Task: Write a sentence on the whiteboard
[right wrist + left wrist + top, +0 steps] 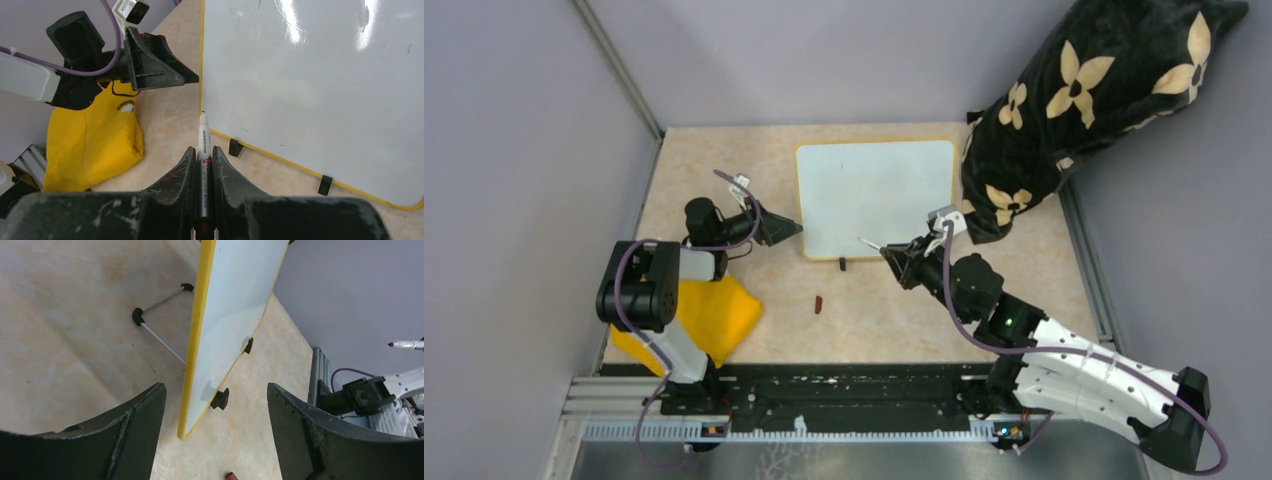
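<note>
The whiteboard (874, 195) stands upright on the table, glossy white with a thin yellow frame and small black feet. No sentence shows on its face (310, 90); it is blank apart from glare. My left gripper (796, 228) is open at the board's lower left corner. In the left wrist view the yellow edge (197, 340) lies in line with the gap of the left gripper (216, 390), a little ahead of the fingertips and touching neither. My right gripper (203, 150) is shut on a grey-white marker (203, 137). Its tip points at the board's lower left edge, just short of it.
A yellow cloth (699, 315) lies by the left arm. A black pillow with cream flowers (1074, 100) leans against the walls to the board's right. A small reddish-brown cap (819, 303) lies in front of the board. A wire stand (160, 335) props the board from behind. Grey walls enclose the table.
</note>
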`<act>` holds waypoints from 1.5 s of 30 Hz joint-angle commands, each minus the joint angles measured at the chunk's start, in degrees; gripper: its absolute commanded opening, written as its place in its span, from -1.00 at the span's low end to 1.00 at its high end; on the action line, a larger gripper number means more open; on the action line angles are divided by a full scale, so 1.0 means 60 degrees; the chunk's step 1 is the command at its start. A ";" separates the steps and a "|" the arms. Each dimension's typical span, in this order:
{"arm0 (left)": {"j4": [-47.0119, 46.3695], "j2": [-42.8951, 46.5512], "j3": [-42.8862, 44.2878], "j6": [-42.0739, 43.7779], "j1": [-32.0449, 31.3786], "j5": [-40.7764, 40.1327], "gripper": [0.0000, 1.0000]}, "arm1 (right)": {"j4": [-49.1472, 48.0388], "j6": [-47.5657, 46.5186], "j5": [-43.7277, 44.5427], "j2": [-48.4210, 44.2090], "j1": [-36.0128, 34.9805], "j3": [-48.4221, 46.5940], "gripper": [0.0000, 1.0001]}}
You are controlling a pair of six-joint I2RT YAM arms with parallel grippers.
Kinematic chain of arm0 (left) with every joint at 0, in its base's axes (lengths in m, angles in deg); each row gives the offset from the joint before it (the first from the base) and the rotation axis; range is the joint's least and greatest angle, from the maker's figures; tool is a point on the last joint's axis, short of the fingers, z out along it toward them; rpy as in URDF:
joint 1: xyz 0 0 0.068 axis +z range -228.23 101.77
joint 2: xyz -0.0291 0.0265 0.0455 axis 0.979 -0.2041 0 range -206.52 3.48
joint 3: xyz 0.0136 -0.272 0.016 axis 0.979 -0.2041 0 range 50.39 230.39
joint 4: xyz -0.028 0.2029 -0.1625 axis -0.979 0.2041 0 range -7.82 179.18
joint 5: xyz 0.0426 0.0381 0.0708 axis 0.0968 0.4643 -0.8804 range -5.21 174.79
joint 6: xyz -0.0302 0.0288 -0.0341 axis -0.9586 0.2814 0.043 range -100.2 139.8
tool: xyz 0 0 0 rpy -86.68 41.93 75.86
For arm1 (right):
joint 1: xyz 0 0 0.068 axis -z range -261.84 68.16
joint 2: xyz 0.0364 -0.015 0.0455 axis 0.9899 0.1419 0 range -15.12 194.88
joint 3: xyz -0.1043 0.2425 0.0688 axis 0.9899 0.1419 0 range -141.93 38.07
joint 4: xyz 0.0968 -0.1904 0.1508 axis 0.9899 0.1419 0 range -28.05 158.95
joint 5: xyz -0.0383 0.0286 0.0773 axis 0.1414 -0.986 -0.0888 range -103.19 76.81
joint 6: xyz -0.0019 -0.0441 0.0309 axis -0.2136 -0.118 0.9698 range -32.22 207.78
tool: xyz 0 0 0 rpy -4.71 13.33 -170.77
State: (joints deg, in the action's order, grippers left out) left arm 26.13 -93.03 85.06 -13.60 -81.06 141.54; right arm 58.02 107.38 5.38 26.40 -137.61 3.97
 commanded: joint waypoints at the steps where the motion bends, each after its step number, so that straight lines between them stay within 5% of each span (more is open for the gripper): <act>1: -0.2222 -0.0939 -0.0053 -0.0742 0.0036 0.0986 0.55 | -0.0566 0.0152 -0.0201 0.0175 -0.0126 -0.0077 -1.00; 9: -0.3135 -0.1632 0.0114 -0.1080 -0.0042 0.1078 0.43 | -0.0605 0.0268 -0.0134 0.0300 -0.0124 -0.0102 -1.00; 23: -0.0621 -0.1544 0.0377 0.0860 -0.0587 0.0709 0.25 | -0.0853 0.0363 -0.0417 0.0784 -0.0117 -0.0251 -1.00; 45: -0.0869 -0.2090 0.0300 0.0763 -0.0729 0.0635 -0.12 | -0.1186 0.0627 -0.0628 0.1148 -0.0139 -0.0219 -1.00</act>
State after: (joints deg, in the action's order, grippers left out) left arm 21.98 -104.44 86.29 -10.37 -84.95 144.95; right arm 54.20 110.46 2.27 33.37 -137.61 3.97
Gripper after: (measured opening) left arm 0.458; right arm 0.113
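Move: The whiteboard's lower left corner is about 3 cm back, 3 cm to the right and 11 cm below the open left hand. The stand foot lies some 7 cm right of that corner; the marker cap sits roughly 15 cm back, 5 cm right and 13 cm below the left hand. From the right hand, which holds the uncapped marker, the whiteboard's middle is some 20 cm ahead, 1 cm left and 14 cm lower. Downward and somewhat right, with a slight pull back, the left hand sinks about 5 cm towards the whiteboard's lower left edge, yawing some 10 degrees clockwise while its fingers close to roughly half open, one on each side of the board. Meanwhile the right hand, still gripping the marker, eases 2 to 3 cm left and about 2 cm down in front of the board. ##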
